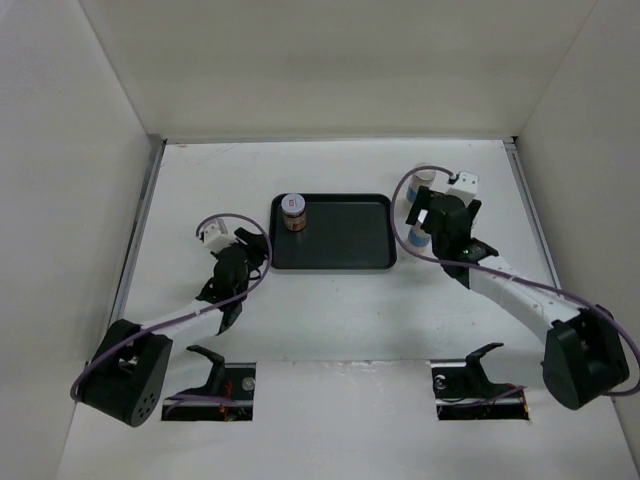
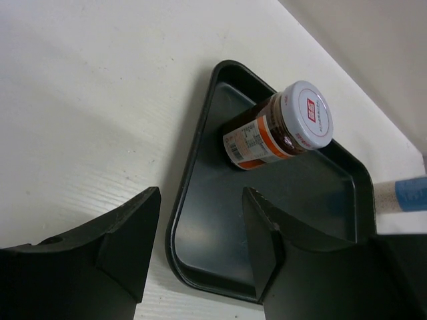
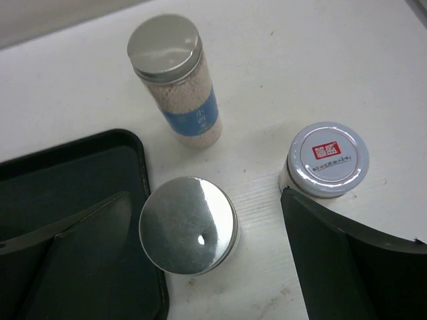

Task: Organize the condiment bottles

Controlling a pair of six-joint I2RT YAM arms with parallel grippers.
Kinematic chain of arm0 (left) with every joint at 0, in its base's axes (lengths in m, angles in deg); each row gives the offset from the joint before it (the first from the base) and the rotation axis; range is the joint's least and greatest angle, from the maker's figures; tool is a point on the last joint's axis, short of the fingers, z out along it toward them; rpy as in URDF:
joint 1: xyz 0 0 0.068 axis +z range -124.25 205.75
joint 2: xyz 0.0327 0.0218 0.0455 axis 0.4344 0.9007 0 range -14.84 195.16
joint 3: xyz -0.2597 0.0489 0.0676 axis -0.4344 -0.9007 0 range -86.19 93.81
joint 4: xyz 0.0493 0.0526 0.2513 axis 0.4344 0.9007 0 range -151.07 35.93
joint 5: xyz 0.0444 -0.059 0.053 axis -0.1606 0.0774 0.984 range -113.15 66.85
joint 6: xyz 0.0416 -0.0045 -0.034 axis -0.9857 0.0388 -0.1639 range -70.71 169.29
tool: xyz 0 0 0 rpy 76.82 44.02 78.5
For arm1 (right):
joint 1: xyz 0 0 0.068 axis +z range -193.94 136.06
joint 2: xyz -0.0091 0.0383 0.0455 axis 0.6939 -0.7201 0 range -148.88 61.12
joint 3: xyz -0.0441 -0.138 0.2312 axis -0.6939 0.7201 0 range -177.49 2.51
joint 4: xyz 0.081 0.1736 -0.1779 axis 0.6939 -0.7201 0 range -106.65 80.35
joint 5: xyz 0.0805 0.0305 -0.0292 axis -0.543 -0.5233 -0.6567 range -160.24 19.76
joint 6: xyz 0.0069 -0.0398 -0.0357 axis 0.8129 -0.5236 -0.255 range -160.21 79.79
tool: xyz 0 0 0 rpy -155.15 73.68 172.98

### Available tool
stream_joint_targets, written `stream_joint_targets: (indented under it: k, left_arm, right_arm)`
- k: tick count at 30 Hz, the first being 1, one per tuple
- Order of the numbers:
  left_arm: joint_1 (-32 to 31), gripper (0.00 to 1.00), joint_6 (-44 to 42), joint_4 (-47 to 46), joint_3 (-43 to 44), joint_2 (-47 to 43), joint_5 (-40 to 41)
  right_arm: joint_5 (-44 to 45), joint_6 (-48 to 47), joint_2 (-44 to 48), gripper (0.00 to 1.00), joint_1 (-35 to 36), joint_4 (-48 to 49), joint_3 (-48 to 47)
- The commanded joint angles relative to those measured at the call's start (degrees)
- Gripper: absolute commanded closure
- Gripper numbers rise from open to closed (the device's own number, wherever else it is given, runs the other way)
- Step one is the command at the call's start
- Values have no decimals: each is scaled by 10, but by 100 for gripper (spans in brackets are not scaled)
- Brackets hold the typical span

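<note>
A dark jar [image 1: 293,212] with a pale red-marked lid stands in the black tray [image 1: 350,250] at its far left; it also shows in the left wrist view [image 2: 277,128]. My left gripper [image 1: 258,248] is open and empty over the tray's left near corner [image 2: 200,248]. My right gripper [image 1: 425,215] is open just right of the tray. In its wrist view a silver-capped bottle [image 3: 189,225] stands between the open fingers [image 3: 207,257], untouched. A blue-banded bottle [image 3: 179,83] stands beyond it. A second red-marked-lid jar [image 3: 328,160] stands by the right finger [image 3: 347,260].
The tray edge [image 3: 143,167] lies close to the left of the silver-capped bottle. Two bottles [image 1: 421,181] [image 1: 417,238] show past the right gripper in the top view. White walls enclose the table. The blue-banded bottle [image 2: 403,199] shows beyond the tray.
</note>
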Motion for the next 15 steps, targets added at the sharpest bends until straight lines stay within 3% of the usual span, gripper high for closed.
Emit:
stream_joint_targets:
  k: [1, 5, 10, 12, 15]
  left_arm:
    - [22, 50, 29, -46, -14, -13, -16]
    - [34, 50, 40, -47, -33, -49, -8]
    - [39, 50, 47, -47, -35, -49, -15]
    - [41, 50, 45, -47, -35, -47, -11]
    - [53, 50, 52, -46, -38, -52, -19]
  right_arm:
    - [-32, -19, -34, 0, -7, -17, -41]
    - [-46, -22, -77, 3, -4, -21, -62]
    - [-28, -38, -88, 38, 2, -29, -77]
    - [1, -41, -57, 45, 14, -23, -73]
    - [34, -63, 7, 47, 50, -11, -76]
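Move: The metal-lidded bottle I go for is about 2 cm ahead and 2 cm left of my open right hand, its middle some 8 cm below. The tall blue-label bottle stands about 9 cm beyond it, 1 cm farther left. The grey-lidded jar lies roughly 7 cm to the hand's right, 3 cm ahead; the tray's middle is 23 cm left, 4 cm ahead. From my left hand, the metal-lidded bottle is some 42 cm right and 4 cm ahead, about level in height. My right hand sinks about 4 cm over the near metal-lidded bottle, easing slightly forward and left and tipping some 10 degrees further down, while its wide-open fingers close from both sides and pinch the bottle at its lid end. With that grip I draw back and up about 1 cm. My left hand drifts 2 cm left, away from the tray, its fingers staying half open. ##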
